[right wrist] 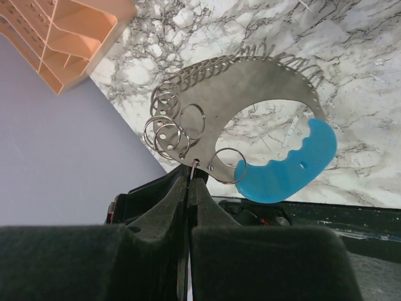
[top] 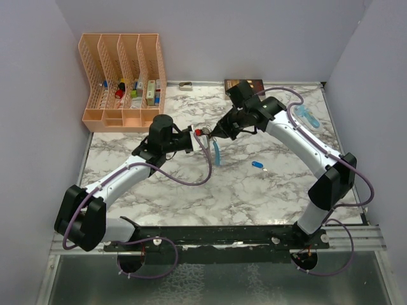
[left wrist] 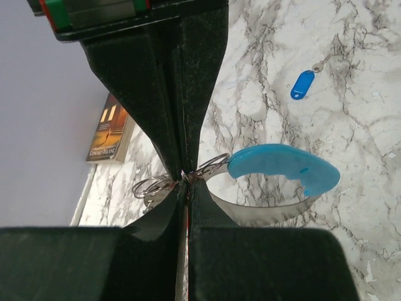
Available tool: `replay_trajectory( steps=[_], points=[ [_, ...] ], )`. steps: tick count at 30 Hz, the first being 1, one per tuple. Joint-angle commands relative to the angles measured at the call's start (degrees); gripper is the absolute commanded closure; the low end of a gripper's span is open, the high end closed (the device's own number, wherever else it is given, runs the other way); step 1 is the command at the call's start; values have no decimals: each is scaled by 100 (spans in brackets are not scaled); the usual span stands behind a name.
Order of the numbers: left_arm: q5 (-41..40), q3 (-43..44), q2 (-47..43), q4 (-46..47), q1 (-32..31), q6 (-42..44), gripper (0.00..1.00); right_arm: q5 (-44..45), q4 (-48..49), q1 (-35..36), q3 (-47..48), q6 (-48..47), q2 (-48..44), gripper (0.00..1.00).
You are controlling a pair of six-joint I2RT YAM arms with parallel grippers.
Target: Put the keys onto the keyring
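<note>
My left gripper [top: 195, 135] [left wrist: 187, 183] is shut, and a thin red strip of the red key [top: 200, 132] shows between its pads. It meets my right gripper [top: 215, 132] [right wrist: 191, 174] tip to tip above the middle of the table. The right one is shut on a small ring of the keyring [right wrist: 250, 88]. The keyring is a grey metal plate with several split rings and a light-blue grip [right wrist: 289, 168] [left wrist: 282, 169] [top: 216, 152], and it hangs free below the jaws. The dark blue key [top: 257, 165] [left wrist: 302, 84] lies alone on the marble.
A peach desk organizer [top: 124, 79] [right wrist: 69, 31] with small items stands at the back left. A dark book [top: 245, 84] [left wrist: 109, 135] lies at the back edge. A pale-blue see-through object [top: 305, 116] rests at the right, under the right arm's cable. Grey walls close in both sides.
</note>
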Motion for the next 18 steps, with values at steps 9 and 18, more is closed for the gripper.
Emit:
replay_trajectory(
  steps=[9,18],
  points=[
    [800,433,-348,-771,-30,668,100,37,1115,-106,-902,-636,-1058,43],
    [1802,981,-286,-2342,126,1455,100,-1133,2404,-1341,-1503,-4818,-1791,35]
  ],
)
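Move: Both shut grippers meet at the keyring's ringed end, their tips only about 1 cm apart. From the left hand, the keyring's middle hangs some 3 cm back, 2 cm right and 5 cm below; from the right hand it is about 3 cm back, 1 cm right and 5 cm below. The blue-tagged key lies on the table, roughly 18 cm right of the right hand, 1 cm back and 20 cm below. The right hand opens to about two-thirds and lets go of its wire ring on the keyring, easing back about 1 cm at first, then rising some 5 cm while drawing off to the right and slightly forward, its fingers tipping upward by some 25 degrees. The left hand stays shut on the ringed end and alone carries the keyring about 3 cm back towards the base and a little up, turning some 10 degrees clockwise as the two hands part. ##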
